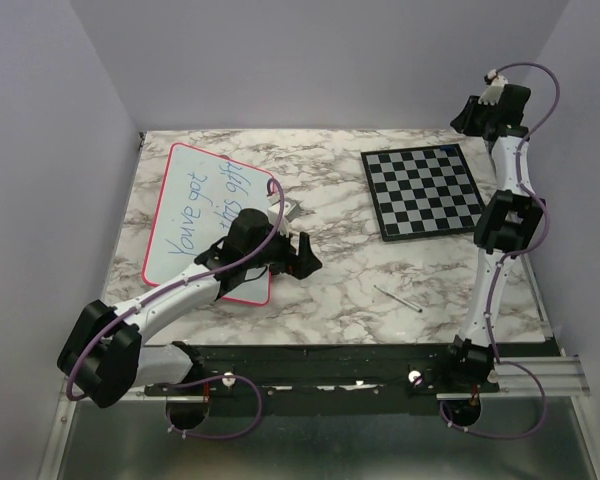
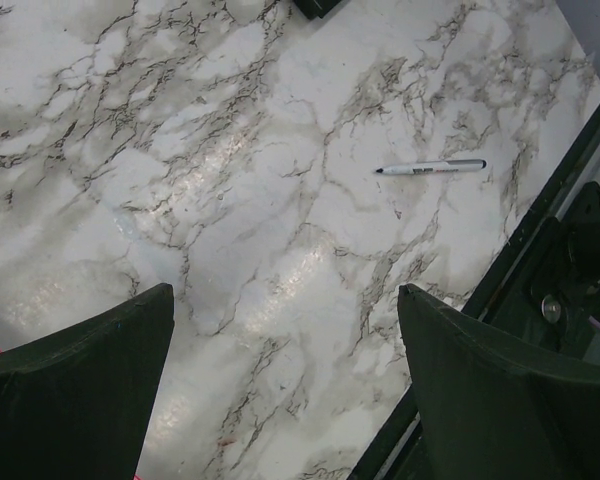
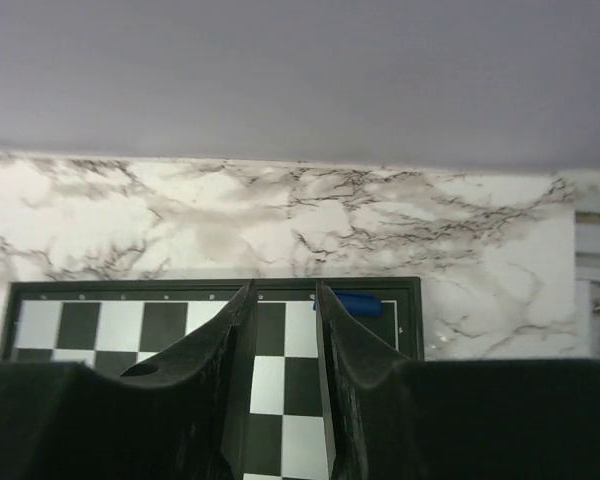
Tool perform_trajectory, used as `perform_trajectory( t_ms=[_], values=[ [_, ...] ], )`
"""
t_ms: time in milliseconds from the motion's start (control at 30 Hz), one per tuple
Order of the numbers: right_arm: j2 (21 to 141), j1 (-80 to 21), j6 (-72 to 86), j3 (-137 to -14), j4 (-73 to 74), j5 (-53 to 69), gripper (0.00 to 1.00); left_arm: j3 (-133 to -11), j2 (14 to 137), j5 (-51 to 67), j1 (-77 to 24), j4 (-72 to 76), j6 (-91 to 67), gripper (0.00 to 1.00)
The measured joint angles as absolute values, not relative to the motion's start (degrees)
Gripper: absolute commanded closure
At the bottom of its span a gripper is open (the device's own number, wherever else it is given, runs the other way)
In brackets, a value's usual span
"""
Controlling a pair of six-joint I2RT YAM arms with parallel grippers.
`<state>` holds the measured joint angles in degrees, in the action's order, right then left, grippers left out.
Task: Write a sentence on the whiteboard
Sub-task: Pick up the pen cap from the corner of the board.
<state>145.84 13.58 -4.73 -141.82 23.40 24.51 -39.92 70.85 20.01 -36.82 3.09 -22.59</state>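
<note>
The whiteboard (image 1: 180, 215), white with a pink-red rim, lies on the left of the marble table. The sentence (image 1: 212, 205) is on it in thin blue handwriting, two lines reading roughly "You've got this gift". My left gripper (image 1: 305, 256) hovers just past the board's right edge, over bare marble. In the left wrist view its fingers (image 2: 100, 345) stand wide open with nothing between them. A thin marker pen (image 1: 397, 298) (image 2: 430, 167) lies loose on the table to its right. My right gripper (image 3: 284, 288) is raised at the back right over the chessboard's far edge, jaws a narrow gap apart and empty.
A grey-and-black chessboard (image 1: 423, 190) lies at the back right. A small blue object (image 3: 360, 301) rests on its far border. A small grey thing (image 1: 292, 210) sits by the whiteboard's right edge. Purple walls close in the table. A black rail (image 1: 360, 358) runs along the near edge.
</note>
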Motion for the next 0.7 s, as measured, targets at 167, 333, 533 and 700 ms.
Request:
perform_trajectory(
  t_ms=[167,333,533,700],
  values=[
    [145.86,16.01,14.2,-139.17,18.41,27.83,0.63,-39.94,71.22,20.25,-36.82,3.66,-23.16,0.01],
    [146.78,16.82,31.18,-138.43,12.86,27.99,0.67,-40.58,72.05,20.27,-36.82,3.66,-23.51,0.01],
    [149.62,16.67,45.12,-137.43,7.84,27.97,0.89,-42.72,72.99,20.27,-36.82,3.7,-23.68,0.01],
    [152.09,16.47,54.59,-135.59,6.83,27.49,0.94,-44.29,74.65,20.27,-36.82,3.73,-23.88,0.01]
  ],
)
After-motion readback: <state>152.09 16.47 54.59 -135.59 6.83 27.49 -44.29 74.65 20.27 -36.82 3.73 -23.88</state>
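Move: The pen cap lies on the far right corner of the checkerboard, about 12 cm below the right hand, roughly 3 cm farther forward and 3 cm to its right. The middle of the checkerboard is some 12 cm back and 8 cm left of that hand; the marker lies about 46 cm back and 21 cm left. From the left hand, the cap is about 45 cm ahead and 48 cm to the right, 12 cm below. Rolling over its left side by some 50 degrees and turning clockwise, the right hand first lifts slightly, then eases about 2 cm forward and sinks to about 4 cm lower, towards the pen cap. Its half-open fingers close nearly shut on nothing, still above the cap. The open left hand drifts a couple of centimetres forward, right and up. ##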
